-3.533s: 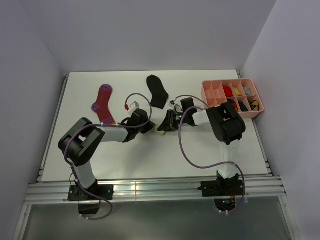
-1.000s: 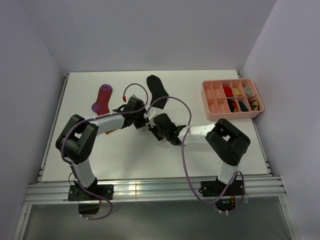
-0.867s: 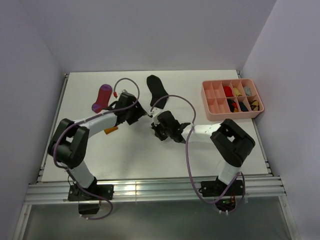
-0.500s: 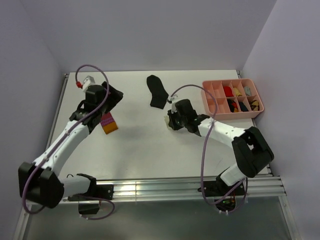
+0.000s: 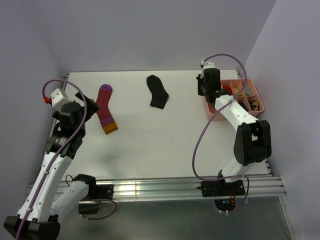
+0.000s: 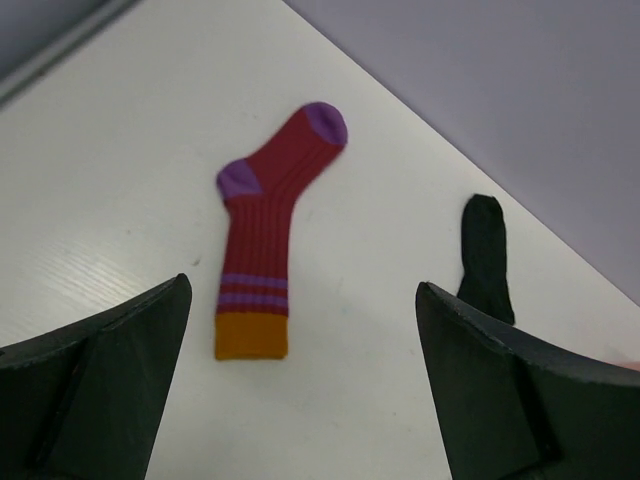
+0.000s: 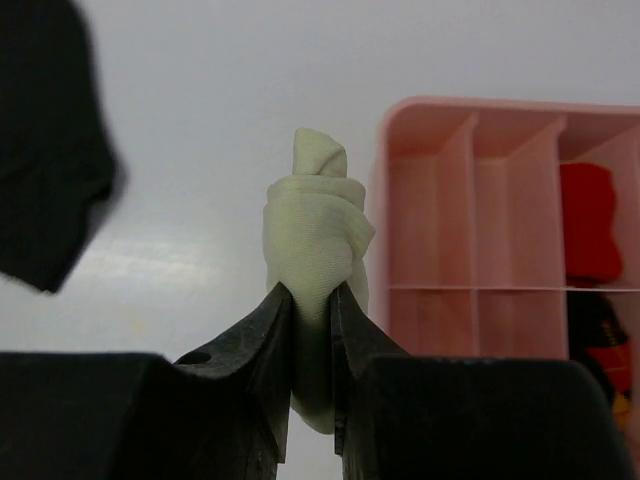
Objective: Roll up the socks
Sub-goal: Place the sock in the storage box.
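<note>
A cream sock (image 7: 312, 240), rolled into a bundle, is pinched between the fingers of my right gripper (image 7: 312, 292). That gripper (image 5: 201, 86) hangs just left of the pink tray (image 5: 250, 83), and the bundle is hidden from above. The magenta sock (image 5: 106, 107) lies flat on the table with its orange end toward me. In the left wrist view the magenta sock (image 6: 270, 230) lies ahead between the fingers. The black sock (image 5: 158, 91) lies flat at the back middle. My left gripper (image 5: 89, 107) is raised at the left, open and holding nothing (image 6: 302, 300).
The pink tray (image 7: 480, 105) has several compartments; the right-hand ones hold rolled socks, including a red one (image 7: 590, 220), and the left ones near my right gripper show bare bottoms. The black sock (image 6: 486, 255) lies far right of the left fingers.
My left gripper opened, let go of the cream sock and drew back up to the left. My right gripper carried the cream roll from the table's middle to the tray.
</note>
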Controlling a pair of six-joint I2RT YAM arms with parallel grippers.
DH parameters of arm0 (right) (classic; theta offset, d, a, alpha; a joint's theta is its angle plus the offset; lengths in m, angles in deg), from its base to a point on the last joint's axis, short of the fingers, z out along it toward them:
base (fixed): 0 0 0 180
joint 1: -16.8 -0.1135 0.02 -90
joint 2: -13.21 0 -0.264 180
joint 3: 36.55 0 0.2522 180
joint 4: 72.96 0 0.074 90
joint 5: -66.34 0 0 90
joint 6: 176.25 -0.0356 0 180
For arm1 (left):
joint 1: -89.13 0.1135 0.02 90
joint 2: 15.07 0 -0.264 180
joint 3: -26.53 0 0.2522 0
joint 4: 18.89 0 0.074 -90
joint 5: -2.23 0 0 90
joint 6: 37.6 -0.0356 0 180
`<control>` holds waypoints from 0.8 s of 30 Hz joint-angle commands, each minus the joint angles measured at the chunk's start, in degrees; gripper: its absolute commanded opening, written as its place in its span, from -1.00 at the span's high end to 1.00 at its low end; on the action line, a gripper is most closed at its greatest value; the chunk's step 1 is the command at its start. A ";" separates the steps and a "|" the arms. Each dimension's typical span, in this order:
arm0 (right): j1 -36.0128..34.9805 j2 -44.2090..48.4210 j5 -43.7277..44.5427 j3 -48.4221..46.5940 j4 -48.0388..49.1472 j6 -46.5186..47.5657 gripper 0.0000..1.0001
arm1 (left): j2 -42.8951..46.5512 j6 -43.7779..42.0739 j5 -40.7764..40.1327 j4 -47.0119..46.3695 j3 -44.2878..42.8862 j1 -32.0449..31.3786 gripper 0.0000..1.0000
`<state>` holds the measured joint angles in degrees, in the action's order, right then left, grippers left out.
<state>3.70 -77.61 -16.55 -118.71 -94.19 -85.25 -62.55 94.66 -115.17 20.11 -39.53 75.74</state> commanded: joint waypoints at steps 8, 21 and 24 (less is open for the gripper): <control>11.16 -11.38 4.57 -11.13 0.08 2.96 1.00 | 10.04 -10.27 -15.23 -4.74 7.72 0.38 -0.99; 12.66 -20.43 8.79 -17.64 0.88 10.69 1.00 | 8.11 -10.97 -16.46 -5.63 8.44 0.64 -0.99; 12.66 -22.19 7.57 -17.99 0.18 10.34 1.00 | 7.85 -10.97 -16.11 -5.63 8.52 0.73 -0.99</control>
<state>16.22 -98.20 -9.51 -133.88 -94.47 -76.27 -54.60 84.74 -130.16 16.52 -30.94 76.09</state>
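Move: The right hand, holding the rolled cream sock, hangs just off the storage box's left side. The empty far-row compartment, second from the left, is about 13 cm to its right, 9 cm ahead and 15 cm lower. The red sock's compartment adjoins that one, some 6 cm farther right and level with it; the flat black sock lies 23 cm left and 8 cm ahead of the hand. From the left hand the empty compartment is roughly 62 cm right, 25 cm ahead. Still pinching the rolled cream sock, the right hand carries it right by about 13 cm, with some 7 cm forward and 5 cm down, over the box's left rim to the empty compartment beside the red sock, slowing on arrival; the wrist swings clockwise and its left side dips. The empty left hand draws off about 6 cm left and a little back, fingers still wide. ##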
